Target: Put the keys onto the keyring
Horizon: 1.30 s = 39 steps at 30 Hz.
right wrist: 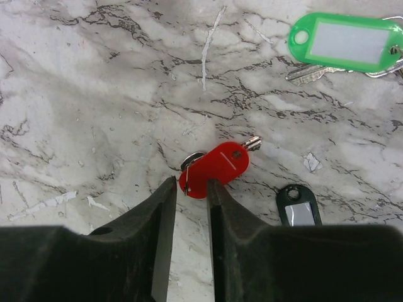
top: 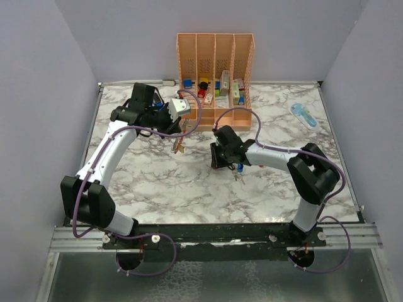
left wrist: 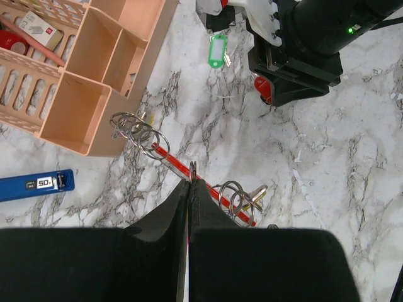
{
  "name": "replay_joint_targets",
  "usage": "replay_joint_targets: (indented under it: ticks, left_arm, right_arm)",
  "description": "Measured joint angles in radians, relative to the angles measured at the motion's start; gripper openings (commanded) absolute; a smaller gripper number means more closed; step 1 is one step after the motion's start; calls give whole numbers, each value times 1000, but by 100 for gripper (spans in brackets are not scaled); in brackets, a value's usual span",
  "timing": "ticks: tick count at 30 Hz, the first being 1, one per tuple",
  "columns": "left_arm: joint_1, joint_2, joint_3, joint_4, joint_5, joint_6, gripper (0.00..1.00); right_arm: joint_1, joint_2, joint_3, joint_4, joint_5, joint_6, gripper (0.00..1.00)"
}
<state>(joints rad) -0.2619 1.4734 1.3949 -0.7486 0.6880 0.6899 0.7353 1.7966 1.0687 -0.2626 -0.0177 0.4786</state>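
The keyring [left wrist: 170,158] is a thin red strip carrying several metal split rings and a brass key [left wrist: 256,195]. My left gripper [left wrist: 190,182] is shut on one of its rings [left wrist: 192,168]; from above the left gripper [top: 177,134] has the keyring [top: 178,146] under it. My right gripper [right wrist: 191,182] stands low over the marble, jaws partly apart, with the end of a red-tagged key [right wrist: 217,167] between its tips. A green-tagged key [right wrist: 343,41] lies far right and a black tag [right wrist: 299,207] near right. In the overhead view the right gripper [top: 227,162] covers these keys.
A peach slotted organizer [top: 214,63] with small items stands at the back, its low front tray [left wrist: 101,63] close to the keyring. A blue pen-like tool [left wrist: 34,184] lies left of the left gripper. A pale blue object [top: 304,115] rests at the back right.
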Motion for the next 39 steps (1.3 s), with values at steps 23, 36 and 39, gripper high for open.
replay_joint_targets:
  ticks: [23, 36, 39]
  left_arm:
    - [1, 0, 0, 25, 1, -21, 0]
    - [-95, 2, -33, 33, 57, 2, 0]
    - [-144, 7, -36, 25, 83, 3, 0]
  right_arm:
    - [3, 11, -2, 10, 17, -2, 1]
    - [3, -447, -76, -21, 16, -128, 1]
    - [3, -560, -77, -13, 6, -136, 1]
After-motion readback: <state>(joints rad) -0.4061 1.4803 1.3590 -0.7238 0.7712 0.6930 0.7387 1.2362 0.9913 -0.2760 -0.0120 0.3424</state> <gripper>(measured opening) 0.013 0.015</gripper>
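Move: The red-tagged key lies right at the right fingertips, about 1 cm ahead and 1 cm below. From the right hand, the green tag is about 6 cm ahead and 2 cm to the right, the black tag about 4 cm to the right and the blue one about 8 cm to the right, both level with the hand. From the left hand, which holds the keyring high up, the red-tagged key is about 5 cm back, 9 cm right and 21 cm below. The right hand stays down at the table while its fingers close from about a third open to shut and pinch the red-tagged key, then it rises fast by about 18 cm, drifting some 2 cm back and to the right as the wrist tilts so the fingertips swing up and forward by some 25 degrees. Only late in that lift does the left hand, still shut on the keyring, swing about 7 cm right and back towards the right hand and the red-tagged key, turning slightly clockwise. ##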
